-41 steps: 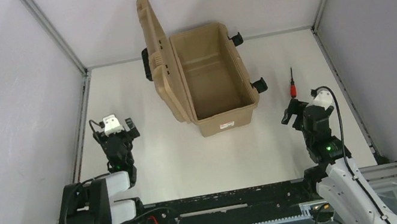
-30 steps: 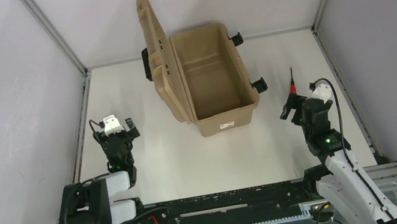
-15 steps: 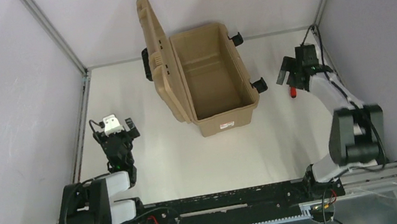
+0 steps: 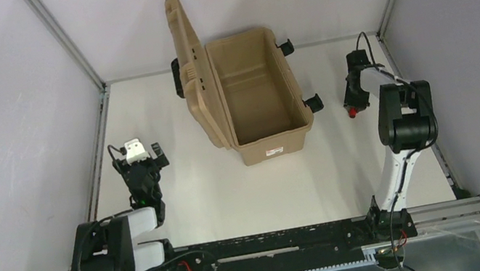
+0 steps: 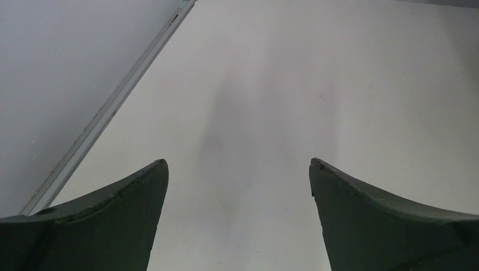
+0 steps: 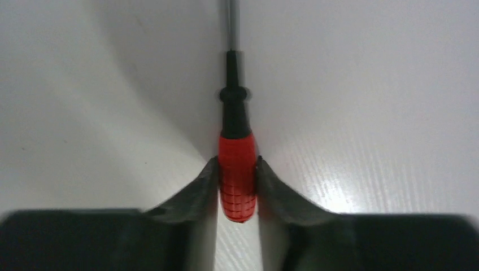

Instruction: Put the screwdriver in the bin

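The screwdriver (image 6: 236,148), with a red handle and a thin black shaft, lies on the white table to the right of the bin. My right gripper (image 6: 237,161) is shut on its red handle, one finger on each side. In the top view the right gripper (image 4: 354,96) covers most of the screwdriver, and only the red handle end (image 4: 353,113) shows. The bin (image 4: 292,90) is a tan case standing open at the table's centre back, with its lid (image 4: 187,56) upright on the left. My left gripper (image 4: 143,165) is open and empty at the near left, over bare table (image 5: 240,164).
Black latches (image 4: 313,102) stick out of the bin's right side, close to my right gripper. A metal frame rail (image 4: 405,86) and a grey wall run just right of the right arm. The bin's white label (image 4: 273,150) faces the near side.
My right arm has reached from near its base out to the far right, come down over the screwdriver and closed on its handle. The left arm has not moved.
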`<action>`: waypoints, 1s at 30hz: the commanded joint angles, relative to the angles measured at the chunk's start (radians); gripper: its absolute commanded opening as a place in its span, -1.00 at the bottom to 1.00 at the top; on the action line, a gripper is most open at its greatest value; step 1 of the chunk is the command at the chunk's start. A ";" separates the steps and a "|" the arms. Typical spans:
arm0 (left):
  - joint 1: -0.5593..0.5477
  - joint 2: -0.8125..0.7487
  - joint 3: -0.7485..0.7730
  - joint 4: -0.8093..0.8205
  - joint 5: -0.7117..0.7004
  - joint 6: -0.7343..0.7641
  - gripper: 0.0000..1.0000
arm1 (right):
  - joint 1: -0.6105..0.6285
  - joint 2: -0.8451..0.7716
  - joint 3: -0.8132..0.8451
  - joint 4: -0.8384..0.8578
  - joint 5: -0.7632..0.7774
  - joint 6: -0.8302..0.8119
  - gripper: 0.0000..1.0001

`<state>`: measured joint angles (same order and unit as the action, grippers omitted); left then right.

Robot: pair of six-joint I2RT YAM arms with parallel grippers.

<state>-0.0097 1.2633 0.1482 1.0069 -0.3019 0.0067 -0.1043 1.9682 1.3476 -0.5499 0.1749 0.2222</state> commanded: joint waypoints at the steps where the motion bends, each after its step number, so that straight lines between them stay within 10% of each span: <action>1: 0.007 -0.002 0.044 0.051 0.010 -0.001 1.00 | -0.021 0.030 0.025 -0.056 0.008 -0.049 -0.64; 3: 0.007 -0.002 0.044 0.052 0.010 0.000 1.00 | -0.030 0.013 0.060 -0.092 -0.003 -0.058 -1.00; 16: 0.007 -0.002 0.044 0.052 0.010 -0.001 1.00 | 0.032 -0.254 0.488 -0.433 -0.048 -0.158 -1.00; 30: 0.007 -0.002 0.044 0.052 0.010 0.000 1.00 | 0.447 -0.150 0.843 -0.478 -0.357 -0.032 -0.98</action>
<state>-0.0097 1.2633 0.1482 1.0069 -0.3019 0.0067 0.2428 1.7538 2.1605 -1.0527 -0.0154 0.1417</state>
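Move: The screwdriver lies at the right gripper, its handle between the half-open fingers and its middle roughly 3 cm ahead, 1 cm below. The bin's middle stands about 31 cm to that gripper's left, 5 cm ahead and 8 cm higher; its near latch is some 14 cm left and 2 cm back, its far latch 19 cm left and 14 cm ahead. From the left gripper the screwdriver lies about 70 cm right, 9 cm ahead and 10 cm below. Finish closing the right fingers on the red handle, then lift the screwdriver about 32 cm nearly straight up. As the rise tops out, swing the gripper some 18 cm left towards the bin, tipping the fingers from down towards forward by about 30 degrees and turning counter-clockwise about as much, grip kept. ##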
